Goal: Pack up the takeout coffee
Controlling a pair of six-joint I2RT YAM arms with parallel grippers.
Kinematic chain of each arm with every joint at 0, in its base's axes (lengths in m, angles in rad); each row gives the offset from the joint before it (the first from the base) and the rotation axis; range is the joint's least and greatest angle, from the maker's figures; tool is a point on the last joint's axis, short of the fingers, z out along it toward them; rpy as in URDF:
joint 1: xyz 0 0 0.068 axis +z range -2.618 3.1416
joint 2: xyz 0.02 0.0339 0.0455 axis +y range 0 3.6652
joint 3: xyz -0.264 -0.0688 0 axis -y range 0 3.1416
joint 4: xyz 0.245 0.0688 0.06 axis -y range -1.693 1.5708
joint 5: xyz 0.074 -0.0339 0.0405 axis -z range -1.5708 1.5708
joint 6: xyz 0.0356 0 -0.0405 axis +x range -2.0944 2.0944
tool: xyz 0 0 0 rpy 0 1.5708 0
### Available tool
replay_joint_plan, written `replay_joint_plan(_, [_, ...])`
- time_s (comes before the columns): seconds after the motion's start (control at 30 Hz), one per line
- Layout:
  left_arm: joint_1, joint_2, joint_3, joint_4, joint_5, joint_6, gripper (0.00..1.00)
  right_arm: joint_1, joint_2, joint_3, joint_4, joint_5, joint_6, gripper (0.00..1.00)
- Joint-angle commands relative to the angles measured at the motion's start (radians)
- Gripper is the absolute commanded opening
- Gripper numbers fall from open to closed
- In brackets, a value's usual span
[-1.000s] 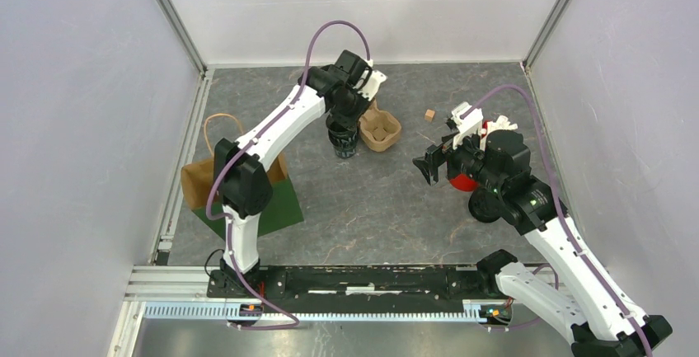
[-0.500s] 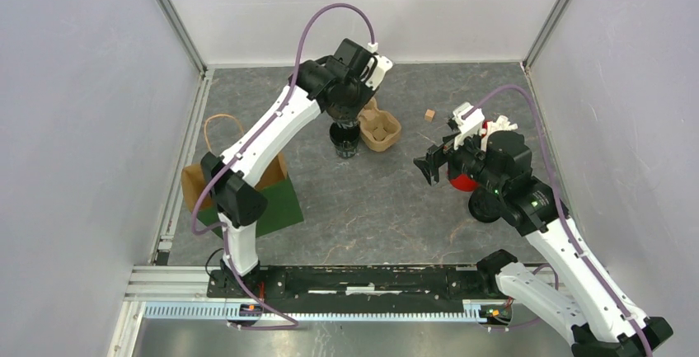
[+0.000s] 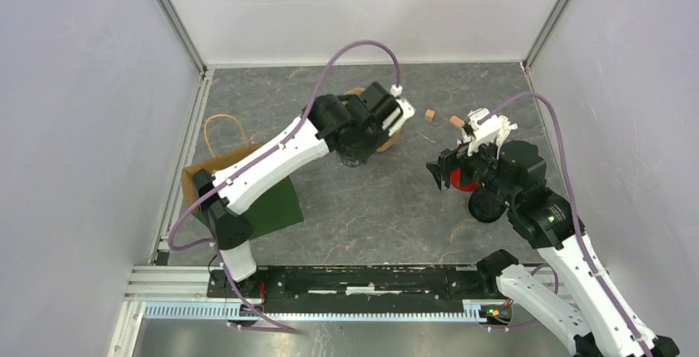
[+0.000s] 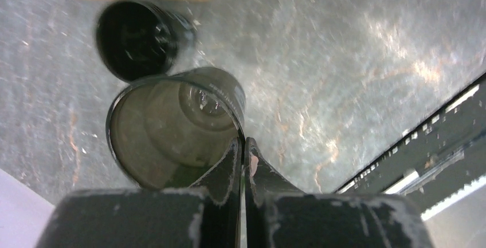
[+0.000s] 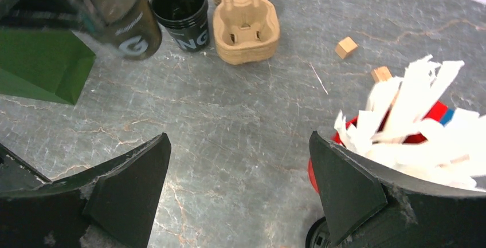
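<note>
My left gripper [image 4: 243, 142] is shut on the rim of a black cup [image 4: 172, 128], one finger inside and one outside. That cup has no lid and hangs tilted above the table; it also shows in the right wrist view [image 5: 114, 13]. A second open black cup [image 4: 137, 39] [image 5: 182, 7] stands beside the brown pulp tray [image 5: 245, 16]. In the top view the left arm hides most of both cups. My right gripper [image 5: 238, 139] [image 3: 434, 171] is open and empty, high over bare table.
A red cup of white sticks [image 3: 462, 177] [image 5: 401, 116] is right beside the right gripper. A round black object [image 3: 485, 206] lies just in front of it. Two wooden cubes [image 3: 429, 115] [image 3: 456, 121] lie further back. The brown and green paper bag [image 3: 276, 204] lies at the left.
The left arm has swung right and to the front, lifting one black cup, which still hangs close to the other by the tray. The right arm has shifted slightly to the front and right, still open.
</note>
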Motion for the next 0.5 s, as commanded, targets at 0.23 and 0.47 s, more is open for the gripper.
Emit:
replay_joint_plan(0.23, [-0.166,-0.182,-0.489,0.363,0.006,-0.289,0.02,0.004,-0.104,0.038,-0.107,0.209,0.096,0.98])
replay_joint_plan(0.47, [-0.202,-0.162,-0.609,0.49,0.005,-0.34,0.02,0.004,-0.113,0.034,-0.11,0.23,0.124,0.98])
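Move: The left hand, still pinching the dark cup by its rim, is headed for bare table about 8 cm back and 24 cm below. From it the standing black cup is some 13 cm ahead, 4 cm left; the carrier 20 cm ahead, 2 cm right; the green bag 27 cm left, 1 cm back. For the open right hand, the black lid lies about 15 cm right, 1 cm ahead and 27 cm down, the red straw cup 10 cm ahead and 11 cm right. Down and back, some 11 cm and 8 cm, the left hand carries the dark cup towards the bare table, keeping its pinch on the rim, slowing near the end and tipping its fingers slightly steeper. Meanwhile the wide-open right hand slides rightward about 4 cm, turning clockwise, towards the black lid without touching it. ##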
